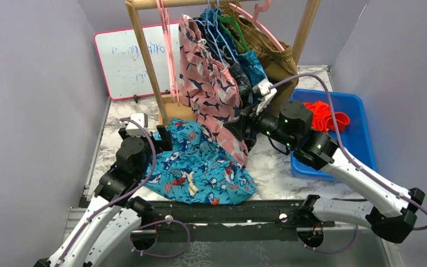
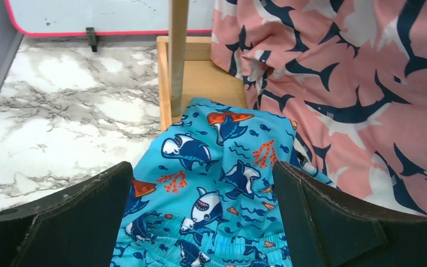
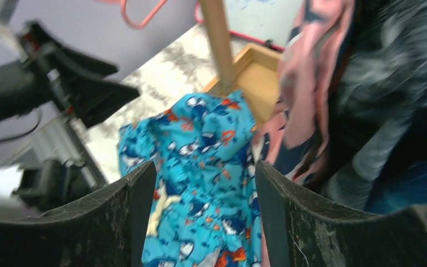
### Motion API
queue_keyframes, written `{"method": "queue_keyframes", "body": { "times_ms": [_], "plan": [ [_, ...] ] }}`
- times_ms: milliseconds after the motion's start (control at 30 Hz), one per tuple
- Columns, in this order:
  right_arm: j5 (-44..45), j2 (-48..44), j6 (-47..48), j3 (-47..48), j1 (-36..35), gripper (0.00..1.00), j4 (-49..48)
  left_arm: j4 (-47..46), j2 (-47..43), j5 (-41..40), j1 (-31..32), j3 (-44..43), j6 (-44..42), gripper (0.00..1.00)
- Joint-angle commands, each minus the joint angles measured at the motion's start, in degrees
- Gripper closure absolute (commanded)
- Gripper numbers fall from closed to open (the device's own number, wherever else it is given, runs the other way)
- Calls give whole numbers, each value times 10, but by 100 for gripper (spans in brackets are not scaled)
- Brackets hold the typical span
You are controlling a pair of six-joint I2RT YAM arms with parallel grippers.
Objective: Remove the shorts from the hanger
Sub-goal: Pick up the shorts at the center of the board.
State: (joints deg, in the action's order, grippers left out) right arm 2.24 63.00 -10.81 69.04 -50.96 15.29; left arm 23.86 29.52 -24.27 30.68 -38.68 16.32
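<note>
Blue cartoon-print shorts (image 1: pixel 200 167) lie crumpled on the marble table in front of the wooden rack (image 1: pixel 147 61). Pink-and-navy print shorts (image 1: pixel 208 83) hang from a hanger on the rail, with dark and teal patterned shorts (image 1: pixel 247 69) and a brown pair (image 1: pixel 275 55) behind them. Orange shorts (image 1: pixel 325 114) lie in the blue bin (image 1: pixel 361 139). My left gripper (image 1: pixel 158 139) is open well above the blue shorts (image 2: pixel 222 167), nothing between its fingers (image 2: pixel 89 206). My right gripper (image 1: pixel 236 128) is open beside the lower edge of the pink shorts (image 3: pixel 300 94), holding nothing.
An empty pink hanger (image 1: pixel 169 50) dangles at the rail's left end. The rack's wooden base (image 2: pixel 208 80) sits just behind the blue shorts. A whiteboard (image 1: pixel 125 55) leans against the back wall. Grey walls close in both sides.
</note>
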Motion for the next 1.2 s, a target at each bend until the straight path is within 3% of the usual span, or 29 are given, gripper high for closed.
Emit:
{"method": "queue_keyframes", "body": {
  "times_ms": [0, 100, 233, 367, 433, 667, 967, 1167],
  "plan": [
    [-180, -38, 26, -68, -1, 32, -34, 5, 4, -48, -12, 3, 18, 1],
    [-240, -7, 34, -102, -23, 31, -56, 4, 16, -45, -22, 1, 21, 1],
    [-127, 93, 126, -89, -136, 22, -35, 6, 25, -37, -35, -2, 22, 1],
    [-96, 159, 165, -110, -152, 15, -96, 8, 16, -31, -40, -3, 22, 1],
    [-106, 179, 178, -130, -152, 0, -137, 9, 11, -32, -42, -3, 21, 1],
    [-94, 280, 200, -129, -152, 1, -202, 10, -17, -55, -48, -1, 28, 1],
    [-5, 383, 268, -98, -152, 1, -288, 9, -36, -56, -49, 3, 30, 1],
    [-3, 458, 237, -75, -152, 1, -281, 2, -26, -33, -50, 4, 23, 1]
  ]
}}
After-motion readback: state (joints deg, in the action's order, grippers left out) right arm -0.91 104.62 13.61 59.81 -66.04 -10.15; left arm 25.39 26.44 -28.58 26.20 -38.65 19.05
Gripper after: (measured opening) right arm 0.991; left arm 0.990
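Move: From the right hand the blue shorts' middle is about 12 cm left, roughly level fore and aft, and some 34 cm below. The hanging pink shorts are about 10 cm ahead, 5 cm left and 10 cm below; the black shorts are 9 cm ahead, 3 cm right and 12 cm below. From the left hand, the blue shorts lie some 13 cm right, fore-and-aft level, 23 cm below. Right hand sinks some 29 cm, swinging 15 cm left towards the blue shorts, opening fully; left edges left. ##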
